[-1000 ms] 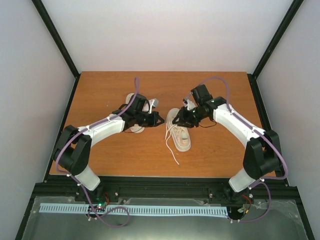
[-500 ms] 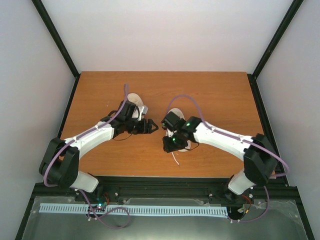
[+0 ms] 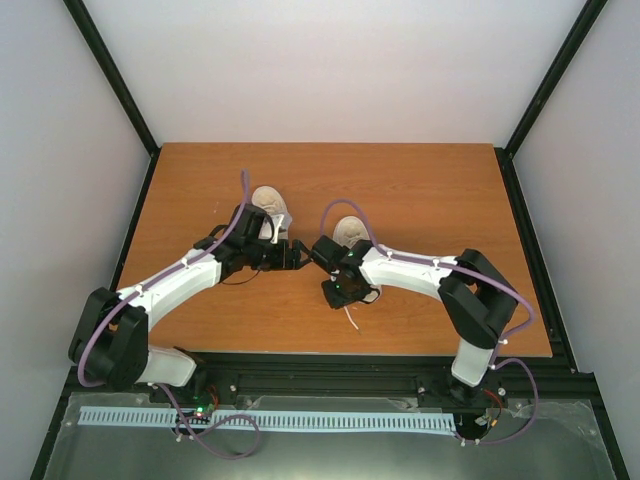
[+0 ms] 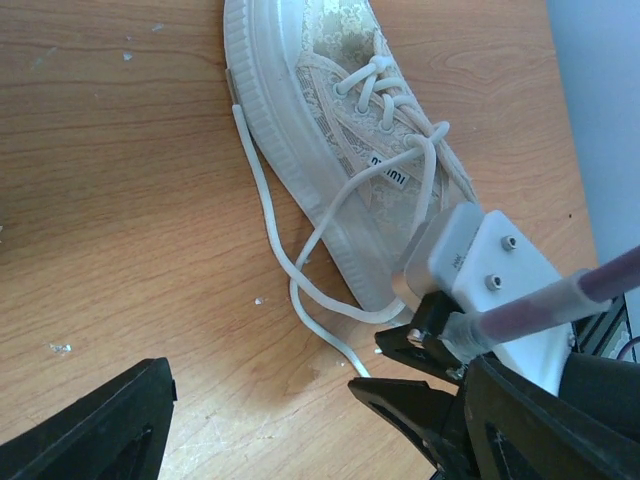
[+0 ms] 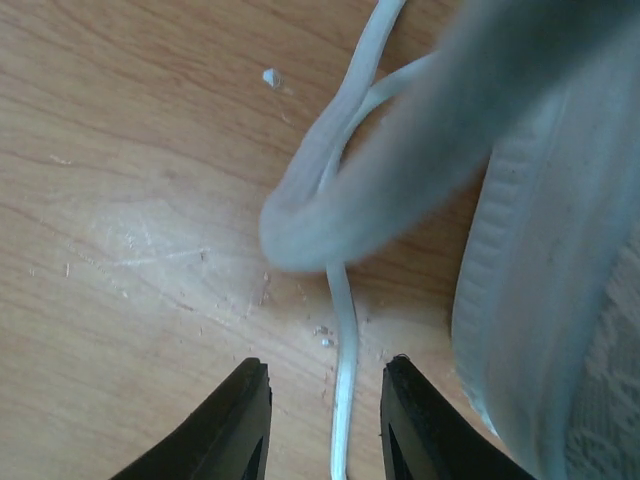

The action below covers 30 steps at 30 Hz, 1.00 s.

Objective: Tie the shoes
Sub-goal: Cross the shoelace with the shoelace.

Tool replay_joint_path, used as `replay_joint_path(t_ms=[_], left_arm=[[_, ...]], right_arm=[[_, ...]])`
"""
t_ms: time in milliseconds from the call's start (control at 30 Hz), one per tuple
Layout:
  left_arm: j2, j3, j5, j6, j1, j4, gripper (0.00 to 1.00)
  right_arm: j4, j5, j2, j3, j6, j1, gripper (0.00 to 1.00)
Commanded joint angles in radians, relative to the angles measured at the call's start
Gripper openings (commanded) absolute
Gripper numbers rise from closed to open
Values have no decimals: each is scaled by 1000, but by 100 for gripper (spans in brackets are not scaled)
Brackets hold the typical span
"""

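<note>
Two cream shoes stand toe-away on the wooden table, one on the left (image 3: 268, 203) and one on the right (image 3: 349, 232). My left gripper (image 3: 297, 256) hovers open between them and holds nothing. In the left wrist view the right shoe (image 4: 340, 120) shows its loose white laces (image 4: 268, 215) trailing over the wood. My right gripper (image 3: 338, 293) is low at the near side of the right shoe. Its fingers (image 5: 250, 415) stand apart on either side of a lace strand (image 5: 343, 400) without pinching it. The shoe's sole (image 5: 530, 300) fills the right of that view.
The table (image 3: 430, 200) is walled by white panels with black posts. A black rail (image 3: 320, 362) runs along its near edge. My right arm's white link and purple cable (image 4: 500, 290) lie close in front of the left gripper (image 4: 320, 410).
The left gripper has opened and drawn slightly toward the near side. The right arm has swung from over the middle of the right shoe to its near side, down over the lace.
</note>
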Motion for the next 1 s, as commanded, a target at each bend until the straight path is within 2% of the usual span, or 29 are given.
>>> replay_joint_path(t_ms=[0, 600, 667, 733, 833, 967], left_arm=[[-18, 0, -8, 9, 2, -17, 82], [-18, 4, -11, 17, 2, -34, 83], [-15, 5, -12, 18, 2, -32, 83], [-12, 4, -14, 17, 2, -32, 83], [-5, 8, -14, 20, 2, -32, 83], [18, 25, -12, 25, 2, -37, 83]], right_arm=[[48, 28, 29, 17, -26, -5, 31], [147, -12, 84, -62, -79, -45, 15], [157, -23, 84, -72, -88, -45, 5], [134, -38, 76, -63, -103, -45, 3], [8, -29, -8, -7, -97, -43, 3], [-126, -21, -231, 37, -61, -68, 3]])
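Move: The lace's free stretch lies on the table almost under the open right fingers, about 2 cm ahead and some 3 cm below them. The lace crossing is about 5 cm ahead of this hand and also 3 cm down. The near shoe's middle is about 7 cm ahead and 5 cm to its right, roughly level in height. From the idle left hand the free stretch lies about 8 cm back, 7 cm right and 12 cm below. Lower the right gripper about 2.5 cm beside the shoe's heel, easing 1.5 cm forward, fingers pointing straight down and closing as they sink, until they pinch the lace just short of its tip. Once shut, lift it about 2 cm and draw back and right roughly 1 cm each, keeping the pinch. ##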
